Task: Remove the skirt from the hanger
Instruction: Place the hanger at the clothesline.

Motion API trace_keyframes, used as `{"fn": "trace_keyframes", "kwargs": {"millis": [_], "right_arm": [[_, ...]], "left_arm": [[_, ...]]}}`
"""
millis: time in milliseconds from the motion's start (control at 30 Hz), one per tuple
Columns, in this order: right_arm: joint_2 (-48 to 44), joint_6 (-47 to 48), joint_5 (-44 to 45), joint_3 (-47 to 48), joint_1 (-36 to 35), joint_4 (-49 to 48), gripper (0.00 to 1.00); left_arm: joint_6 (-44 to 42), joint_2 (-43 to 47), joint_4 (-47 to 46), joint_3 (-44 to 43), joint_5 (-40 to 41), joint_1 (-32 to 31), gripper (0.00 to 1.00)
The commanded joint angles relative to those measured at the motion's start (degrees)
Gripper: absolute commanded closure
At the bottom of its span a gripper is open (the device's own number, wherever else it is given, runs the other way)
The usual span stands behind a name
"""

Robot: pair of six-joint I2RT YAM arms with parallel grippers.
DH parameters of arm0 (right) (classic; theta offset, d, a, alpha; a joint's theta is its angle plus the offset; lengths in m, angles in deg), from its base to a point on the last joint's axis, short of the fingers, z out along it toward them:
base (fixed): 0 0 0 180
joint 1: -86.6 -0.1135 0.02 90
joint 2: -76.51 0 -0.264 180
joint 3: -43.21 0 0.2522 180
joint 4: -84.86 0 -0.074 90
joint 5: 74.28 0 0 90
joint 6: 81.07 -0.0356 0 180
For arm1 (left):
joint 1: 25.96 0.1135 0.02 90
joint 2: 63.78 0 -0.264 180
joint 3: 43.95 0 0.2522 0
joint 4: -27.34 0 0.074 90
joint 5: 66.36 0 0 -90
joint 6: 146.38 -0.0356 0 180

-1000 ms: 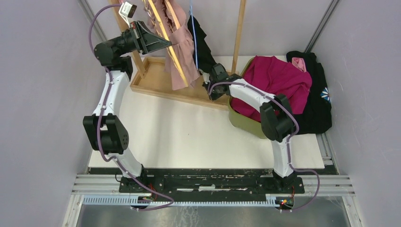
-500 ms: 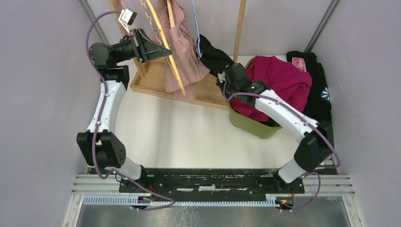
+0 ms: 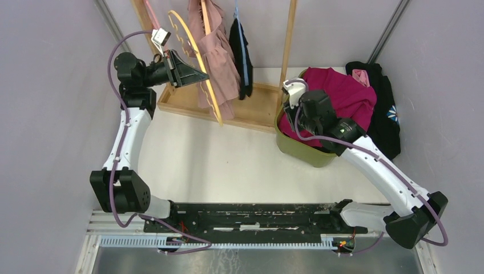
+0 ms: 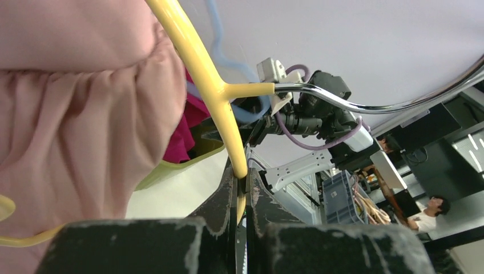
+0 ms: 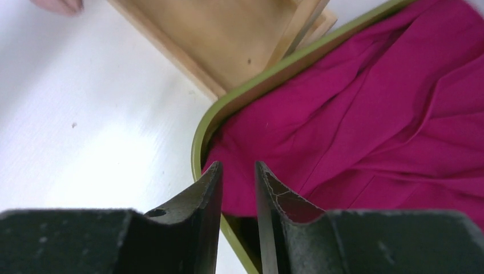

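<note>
A pink ruffled skirt (image 3: 220, 57) (image 4: 85, 125) hangs on a light orange hanger (image 3: 212, 100) (image 4: 217, 91) at the wooden rack. My left gripper (image 3: 202, 74) (image 4: 242, 171) is shut on the arm of an empty yellow hanger, just beside the skirt. Over at the right, my right gripper (image 3: 305, 117) (image 5: 238, 168) hovers above the near-left rim of a green bin (image 3: 297, 149) (image 5: 228, 108). Its jaws stand partly open with nothing between them, and it is well away from the skirt.
A black garment (image 3: 240, 54) hangs on a blue hanger next to the skirt. The rack has a wooden tray base (image 3: 182, 100) and an upright post (image 3: 289, 40). A magenta garment (image 3: 337, 91) (image 5: 354, 103) fills the bin. Dark clothes (image 3: 388, 125) lie at the far right.
My right gripper let go of the black garment, opened and swung right over the bin. The black garment swung back under its hanger. The left gripper kept its grip on the yellow hanger.
</note>
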Motion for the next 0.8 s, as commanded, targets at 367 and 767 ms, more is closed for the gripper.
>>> {"fn": "trace_keyframes", "kwargs": {"millis": [367,767], "right_arm": [[-4.7,-4.7,-3.9,6.5,-7.5,0.6,0.71],[12.7,-2.1,-2.3,23.8,-25.5,-5.3,0.69]], "left_arm": [[-2.4,6.7,-0.7,4.6,6.2,0.1,0.97],[-1.8,11.4,-0.7,8.9,9.3,-0.7,0.97]]}}
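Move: The near end of the held yellow hanger is some 23 cm left of the right hand, 8 cm back and roughly 8 cm above. From the same hand, the black garment hangs about 16 cm ahead, 17 cm left and 8 cm up; the magenta skirt lies roughly 13 cm ahead, 18 cm right and 15 cm down. The left hand has the pink dress about 10 cm ahead, 3 cm right and slightly below; the clothesline itself isn't in view. Leftwards swings the empty right hand, about 15 cm in all, towards the near end of the yellow hanger: it first dips and draws back a little away from over the box, then sweeps left while rising, turning some 20 degrees counter-clockwise with its fingers still partly open. The left hand keeps its pinch on the hanger beside the neck, sinks slightly, rises again and eases back 2 cm. ##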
